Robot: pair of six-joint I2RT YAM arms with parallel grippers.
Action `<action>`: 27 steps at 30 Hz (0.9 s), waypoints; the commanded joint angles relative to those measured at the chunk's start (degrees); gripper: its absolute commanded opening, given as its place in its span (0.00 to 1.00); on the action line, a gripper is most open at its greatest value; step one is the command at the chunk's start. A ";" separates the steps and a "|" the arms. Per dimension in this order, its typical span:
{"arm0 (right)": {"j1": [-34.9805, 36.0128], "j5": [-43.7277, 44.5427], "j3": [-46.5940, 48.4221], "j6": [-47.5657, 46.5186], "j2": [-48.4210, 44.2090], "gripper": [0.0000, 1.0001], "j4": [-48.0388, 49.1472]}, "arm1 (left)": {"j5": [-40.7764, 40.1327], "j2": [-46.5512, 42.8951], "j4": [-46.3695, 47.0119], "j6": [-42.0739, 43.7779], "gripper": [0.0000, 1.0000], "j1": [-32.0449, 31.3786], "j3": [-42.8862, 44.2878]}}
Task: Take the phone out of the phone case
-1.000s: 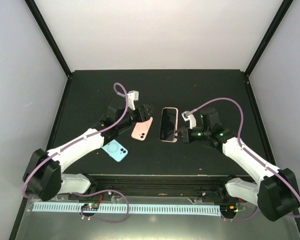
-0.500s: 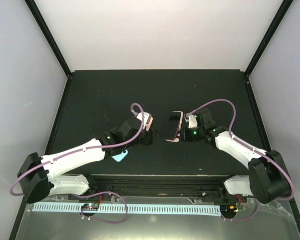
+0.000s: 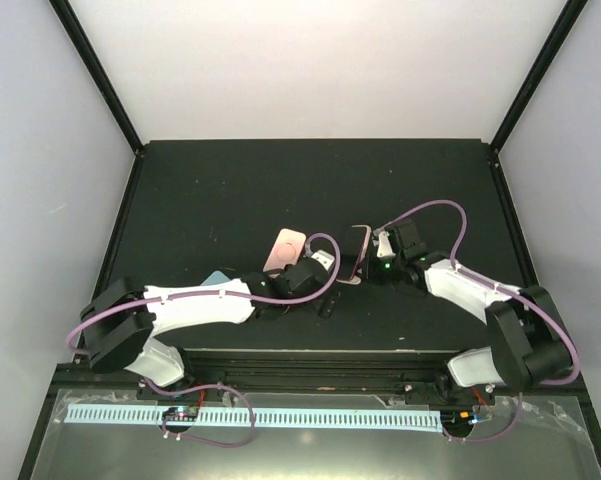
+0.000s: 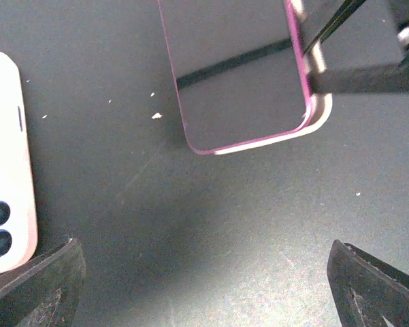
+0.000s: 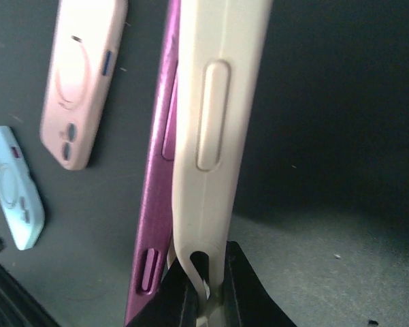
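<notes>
The magenta phone (image 5: 156, 204) sits partly in a cream case (image 5: 214, 122), tipped up on its long edge at the table's middle (image 3: 358, 252). My right gripper (image 5: 207, 293) is shut on the case's peeled-back long side edge, and the phone's side stands a little out of the case. In the left wrist view the phone's dark screen (image 4: 235, 75) and the cream case rim (image 4: 316, 119) lie ahead. My left gripper (image 4: 204, 293) is open and empty just short of the phone's corner, over bare mat.
A pink-cased phone (image 3: 285, 248) lies face down left of the task phone and shows in the left wrist view (image 4: 7, 170). A light blue cased phone (image 5: 17, 191) lies further left, mostly under my left arm (image 3: 195, 300). The black mat's front edge (image 3: 320, 348) is close.
My left arm has swung right and toward the front, over the pink and blue phones, up to the task phone. My right gripper has tipped the phone further onto its edge.
</notes>
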 commanded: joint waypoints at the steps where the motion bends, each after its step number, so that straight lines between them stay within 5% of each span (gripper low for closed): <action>1: -0.41 1.07 1.29 0.02 3.59 0.01 2.39 | -1.86 2.60 4.67 1.15 0.99 -0.90 3.52; 9: -0.49 -2.46 1.85 0.35 5.48 0.01 2.87 | -6.64 8.56 5.41 10.88 0.98 -1.64 7.93; 27: -1.99 -8.57 4.75 0.45 12.75 0.01 -0.20 | -7.77 13.12 7.41 33.75 0.73 -2.63 10.34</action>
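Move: The cased phone, held tilted by the right fingers at its right long edge, has its middle about 8 cm ahead of the left hand, 7 cm to its right and some 4 cm lower. From the right hand that middle is roughly 3 cm ahead, 3 cm left and 2 cm below. The pink phone on the table lies some 8 cm ahead, 12 cm left and 9 cm below the left hand; the blue phone is about 17 cm left of the pink one and 12 cm nearer. The cased phone goes down about 4 cm in the right fingers, which keep their pinch on the case edge while that hand tips some 10 degrees. Towards its near end the open left hand moves right and forward, about 5 cm in all, tilting up, rolling its left side up and turning clockwise as its fingers close by a quarter, nothing yet between them. ##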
